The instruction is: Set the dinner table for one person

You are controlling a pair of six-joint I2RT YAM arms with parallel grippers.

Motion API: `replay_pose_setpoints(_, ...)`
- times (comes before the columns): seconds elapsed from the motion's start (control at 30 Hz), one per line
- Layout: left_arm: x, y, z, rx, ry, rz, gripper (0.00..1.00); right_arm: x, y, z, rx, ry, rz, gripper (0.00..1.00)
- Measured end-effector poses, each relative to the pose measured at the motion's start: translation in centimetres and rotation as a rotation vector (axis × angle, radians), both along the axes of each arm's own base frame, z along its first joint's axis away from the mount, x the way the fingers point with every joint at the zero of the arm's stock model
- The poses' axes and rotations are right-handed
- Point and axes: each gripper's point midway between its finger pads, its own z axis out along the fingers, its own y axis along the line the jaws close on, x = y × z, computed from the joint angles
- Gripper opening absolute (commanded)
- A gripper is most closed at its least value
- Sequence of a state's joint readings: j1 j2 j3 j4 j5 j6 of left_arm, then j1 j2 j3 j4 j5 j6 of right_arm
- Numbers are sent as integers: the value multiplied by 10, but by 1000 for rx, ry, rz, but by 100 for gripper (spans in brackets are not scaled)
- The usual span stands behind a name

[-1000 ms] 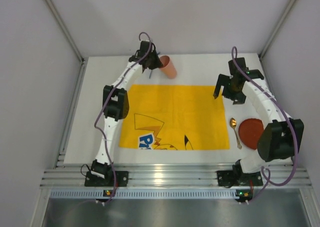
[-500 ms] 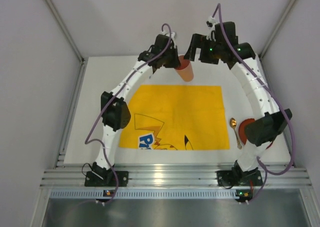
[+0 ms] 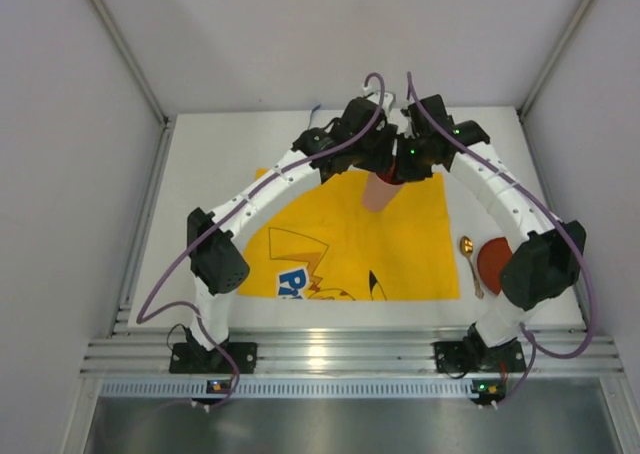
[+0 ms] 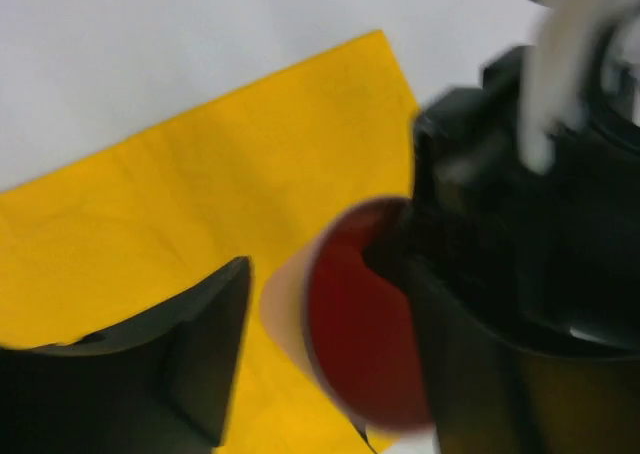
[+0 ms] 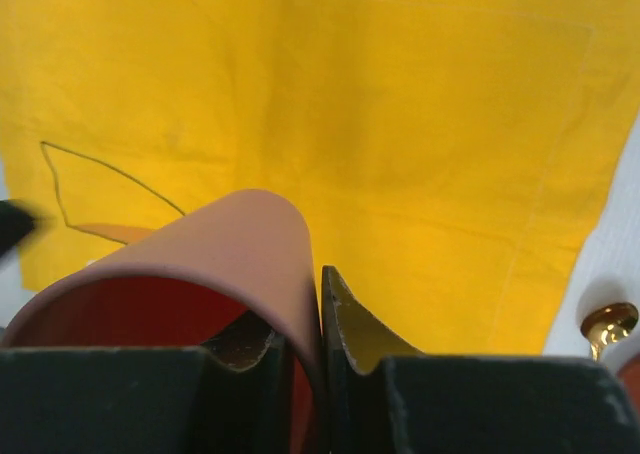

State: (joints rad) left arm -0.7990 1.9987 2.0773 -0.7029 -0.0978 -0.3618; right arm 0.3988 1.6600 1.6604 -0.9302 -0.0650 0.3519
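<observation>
A pink cup (image 3: 378, 194) with a red inside hangs tilted over the far edge of the yellow cartoon-printed cloth (image 3: 340, 234) on the white dinner table (image 3: 200, 194). Both grippers meet at it. My right gripper (image 3: 405, 164) is shut on the cup's rim (image 5: 200, 259), one finger inside the wall and one outside (image 5: 300, 314). My left gripper (image 3: 372, 159) stands open around the cup (image 4: 350, 344). Its left finger (image 4: 200, 344) is apart from the cup wall; its other finger is lost against the right arm's dark body.
A gold spoon (image 3: 470, 264) lies just right of the cloth, with a red plate (image 3: 497, 261) beside it, partly under the right arm. The spoon's bowl (image 5: 610, 324) shows in the right wrist view. An aluminium rail (image 3: 320, 352) runs along the near edge. Grey walls enclose the table.
The left arm carried the cup from the far middle of the table to over the cloth's far edge. The right arm swung in and shut on the rim. The left jaws have opened.
</observation>
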Motion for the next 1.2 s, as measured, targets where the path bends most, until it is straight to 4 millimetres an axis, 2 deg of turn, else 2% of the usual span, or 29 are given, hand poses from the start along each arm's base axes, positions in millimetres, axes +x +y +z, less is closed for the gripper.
replay_pose_setpoints(0.03,-7,-2,9,-6,-17,-12,99,-7,-1,-9,0,36,-10,0)
replay_pose_setpoints(0.13,-28,8,32,-4,-34,-1,99,-5,-20,-21,-29,65,-83,0)
replay_pose_setpoints(0.2,-34,15,48,-13,-59,23,99,1,-29,-19,-37,50,-117,0)
replay_pose_setpoints(0.27,-37,26,56,-1,-72,69,99,7,-33,-13,-52,29,-134,0)
replay_pose_setpoints(0.33,-36,42,57,31,-82,133,99,16,-37,-1,-67,-5,-153,0)
replay_pose_setpoints(0.4,-40,64,48,77,-80,195,99,28,-43,12,-86,-54,-178,0)
replay_pose_setpoints(0.5,-53,99,36,135,-70,263,99,40,-60,16,-135,-85,-240,0)
replay_pose_setpoints(0.6,-70,127,33,147,-64,308,99,50,-84,1,-188,-65,-313,0)
replay_pose_setpoints(0.67,-83,143,36,131,-65,328,99,56,-99,-20,-215,-33,-358,0)
replay_pose_setpoints(0.8,-105,169,47,75,-76,360,99,58,-112,-62,-245,39,-404,0)
replay_pose_setpoints(0.9,-113,180,53,52,-81,383,99,64,-110,-84,-243,51,-416,0)
replay_pose_setpoints(1.13,-112,186,50,67,-78,410,99,61,-111,-124,-245,70,-450,0)
replay_pose_setpoints(1.17,-112,187,49,71,-77,413,99,61,-111,-125,-240,67,-451,1)
replay_pose_setpoints(1.2,-111,188,49,75,-78,415,99,64,-110,-125,-233,54,-456,13)
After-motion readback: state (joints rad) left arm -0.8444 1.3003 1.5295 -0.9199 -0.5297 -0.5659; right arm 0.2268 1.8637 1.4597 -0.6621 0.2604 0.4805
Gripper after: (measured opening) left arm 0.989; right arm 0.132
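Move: The cup's rim is already pinched in the right fingers, its middle about 3 cm left and 5 cm below that hand. The cup's spot on the yellow mat lies some 5 cm forward, 8 cm right and 21 cm below; the mat's far right corner is about 15 cm ahead and 16 cm right. The spoon lies some 16 cm back and 21 cm right. From the left hand, the cup's middle is 8 cm below and 2 cm back. Spread the left fingers wide to leave the cup to the right hand, ease up and back, then sweep left about 19 cm over the mat. Keep the right pinch on the rim and carry the cup right and forward towards the mat's far right corner, dipping, rising slightly, then lowering to some 12 cm below the start while turning about 25 degrees clockwise. ##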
